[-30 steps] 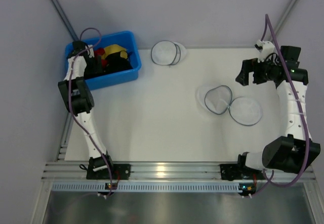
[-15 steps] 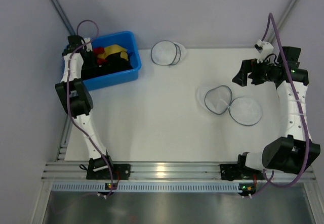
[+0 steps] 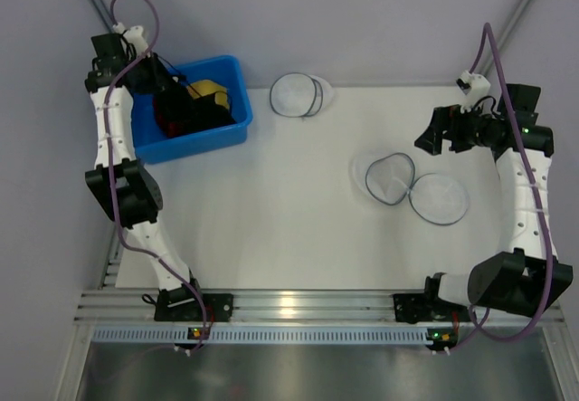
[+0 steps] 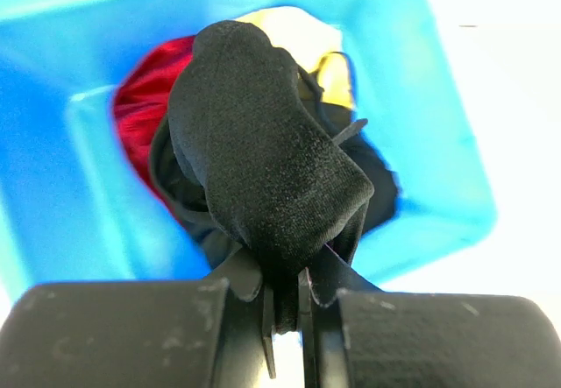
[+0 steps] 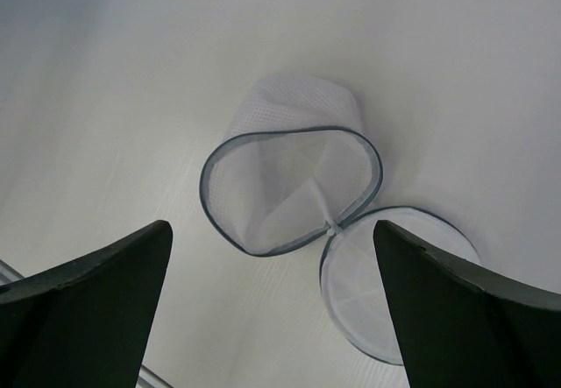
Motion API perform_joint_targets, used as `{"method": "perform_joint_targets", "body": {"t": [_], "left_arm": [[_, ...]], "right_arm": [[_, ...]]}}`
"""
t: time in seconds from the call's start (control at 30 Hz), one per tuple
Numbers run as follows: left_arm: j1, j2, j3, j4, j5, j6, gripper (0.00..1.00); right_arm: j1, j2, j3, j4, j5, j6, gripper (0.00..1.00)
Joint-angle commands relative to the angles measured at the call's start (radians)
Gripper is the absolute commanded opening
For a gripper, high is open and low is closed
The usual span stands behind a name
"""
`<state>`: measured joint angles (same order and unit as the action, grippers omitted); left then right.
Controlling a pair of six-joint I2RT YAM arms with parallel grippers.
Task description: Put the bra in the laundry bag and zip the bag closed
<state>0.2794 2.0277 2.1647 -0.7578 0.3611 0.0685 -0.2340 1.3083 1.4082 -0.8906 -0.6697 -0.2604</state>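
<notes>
The black bra (image 4: 263, 169) hangs from my left gripper (image 4: 294, 293), whose jaws are shut on a fold of its fabric. In the top view the left gripper (image 3: 156, 79) is raised over the blue bin (image 3: 226, 134), with the bra (image 3: 172, 109) dangling above the clothes inside. The laundry bag (image 3: 391, 179) lies open at the right of the table, its two mesh halves side by side. My right gripper (image 3: 432, 138) hovers open above and behind the laundry bag (image 5: 289, 186), nothing between its fingers (image 5: 105, 292).
A red garment (image 4: 140, 108) and a yellow-and-black one (image 4: 302, 33) stay in the blue bin (image 4: 438, 116). A second, whiter round mesh case (image 3: 297, 95) lies at the table's far edge. Grey walls stand on the left and at the back.
My left gripper has shut on the bra inside the bin and lifted it up and back toward the far left. The right arm has barely shifted.
</notes>
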Motion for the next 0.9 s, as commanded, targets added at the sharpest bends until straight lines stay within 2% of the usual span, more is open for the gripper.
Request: {"method": "perform_joint_targets", "body": {"t": [0.0, 0.27, 0.5, 0.73, 0.87], "left_arm": [[0.001, -0.047, 0.047, 0.022, 0.145, -0.042, 0.0], [0.0, -0.159, 0.078, 0.104, 0.295, -0.128, 0.0], [-0.013, -0.265, 0.08, 0.103, 0.45, -0.176, 0.0], [-0.075, -0.414, -0.083, 0.101, 0.63, -0.219, 0.0], [-0.216, -0.526, -0.244, 0.101, 0.668, -0.21, 0.0]], "right_arm": [[-0.002, -0.04, 0.018, -0.011, -0.03, 0.0, 0.99], [0.001, -0.052, 0.003, -0.005, -0.054, -0.007, 0.99], [0.012, -0.053, 0.009, -0.001, -0.079, 0.001, 0.99], [0.024, -0.072, 0.011, -0.014, -0.102, -0.002, 0.99], [0.03, -0.093, -0.017, -0.022, -0.113, -0.013, 1.0]]}}
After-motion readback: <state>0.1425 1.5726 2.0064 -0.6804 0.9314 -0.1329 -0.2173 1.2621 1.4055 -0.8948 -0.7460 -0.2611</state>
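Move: The left hand already holds the black bra above the blue bin, whose middle lies about 6 cm ahead of it and some 21 cm below, level with it sideways. The open laundry bag it is bound for lies roughly 72 cm to its right, 9 cm back and 25 cm down. The bag's lid is about 16 cm farther right and 6 cm nearer than the bag, and the far mesh bag is some 41 cm right and 16 cm ahead of the hand. From the right hand, the laundry bag is about 12 cm ahead, 7 cm left and 25 cm down. Keeping the black bra pinched in its shut fingers, the left hand first eases right over the bin, then sweeps up, right and back towards the laundry bag's side of the table, about 18 cm each up and right and some 14 cm back, with the climb levelling off at the end while the sideways travel speeds up. The wrist swings clockwise some 30 degrees as it goes, the fingertips lifting and the hand's left side dipping, while the right hand, open and empty, only drifts a couple of centimetres left, up and back. ##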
